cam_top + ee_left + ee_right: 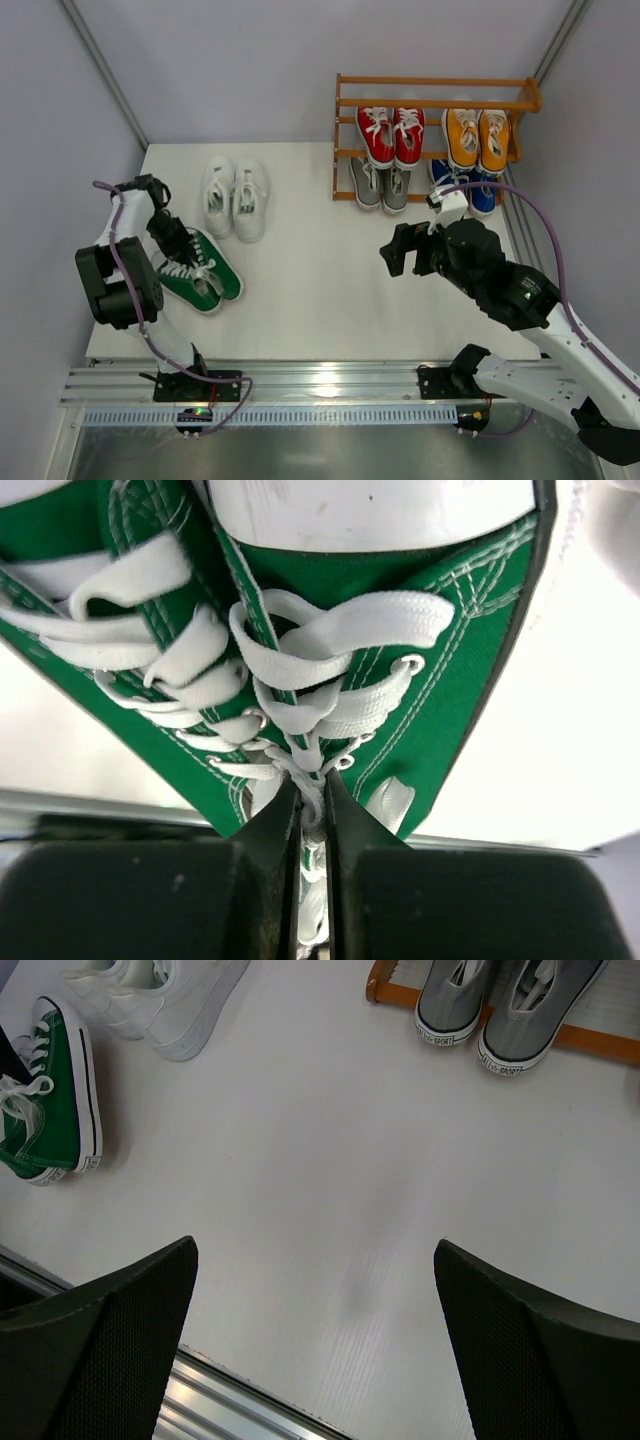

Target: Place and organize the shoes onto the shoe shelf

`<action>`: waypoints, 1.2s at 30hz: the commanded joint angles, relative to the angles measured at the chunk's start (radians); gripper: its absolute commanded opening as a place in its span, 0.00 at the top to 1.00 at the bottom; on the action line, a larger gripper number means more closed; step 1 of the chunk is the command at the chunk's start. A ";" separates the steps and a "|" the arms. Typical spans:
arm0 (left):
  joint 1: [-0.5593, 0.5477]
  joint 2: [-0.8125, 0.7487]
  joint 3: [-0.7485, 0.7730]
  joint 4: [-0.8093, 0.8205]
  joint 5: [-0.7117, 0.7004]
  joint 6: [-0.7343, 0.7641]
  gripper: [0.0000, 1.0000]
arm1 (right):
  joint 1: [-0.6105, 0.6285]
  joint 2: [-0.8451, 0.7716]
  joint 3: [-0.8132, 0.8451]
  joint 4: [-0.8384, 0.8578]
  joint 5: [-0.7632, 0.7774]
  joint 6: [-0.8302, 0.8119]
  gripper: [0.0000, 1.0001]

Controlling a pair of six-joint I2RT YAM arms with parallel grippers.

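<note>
A pair of green shoes [212, 272] lies at the left of the table, toes pointing toward the back edge. My left gripper [178, 245] is down on them. In the left wrist view it [312, 792] is shut on the white laces of both green shoes. The shoe shelf [435, 82] stands at the back right and holds the red [391, 135], orange [476, 137], grey [380, 186] and blue shoes [478, 196]. My right gripper [402, 250] hovers open over the bare middle, nothing between its fingers [120, 1310].
A white pair [235, 197] lies behind the green pair, near the back left. The right wrist view shows the grey shoes [490, 1010] on the bottom slat [595, 1042], the white pair [175, 1000], a green shoe [55, 1100] and the table's metal front rail [230, 1400].
</note>
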 commanded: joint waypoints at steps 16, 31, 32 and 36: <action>-0.720 -0.286 -0.254 0.402 0.227 -0.661 1.00 | 0.004 -0.061 -0.008 -0.017 0.097 0.006 0.00; -1.207 0.050 0.117 0.590 0.135 -0.831 1.00 | 0.002 -0.067 -0.005 -0.089 0.179 -0.014 0.00; -1.205 0.040 0.103 0.604 0.132 -0.840 1.00 | 0.002 -0.069 -0.011 -0.094 0.180 -0.014 0.00; -1.208 0.013 0.085 0.566 0.082 -0.821 1.00 | 0.002 -0.072 -0.034 -0.095 0.185 -0.008 0.00</action>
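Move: The green shoes already hang by their laces from the left gripper. The open table spot they go to lies about 43 cm to its right, 9 cm back and 11 cm below. The white shoes stand some 15 cm ahead and 11 cm right of this gripper; the grey shoes on the shelf are about 29 cm beyond the spot and 5 cm farther right. From the right gripper the spot lies about 11 cm left, 3 cm back and 32 cm below. Keep the left gripper shut on the green shoes' laces and sweep it some 43 cm right across the front of the table, lifting slightly at first, then drawing back about 8 cm, away from the white shoes. Turn the wrist clockwise about 25 degrees on the way, tipping the fingertips to the right, and come to a stop. Ease the empty, open right gripper about 4 cm right. ##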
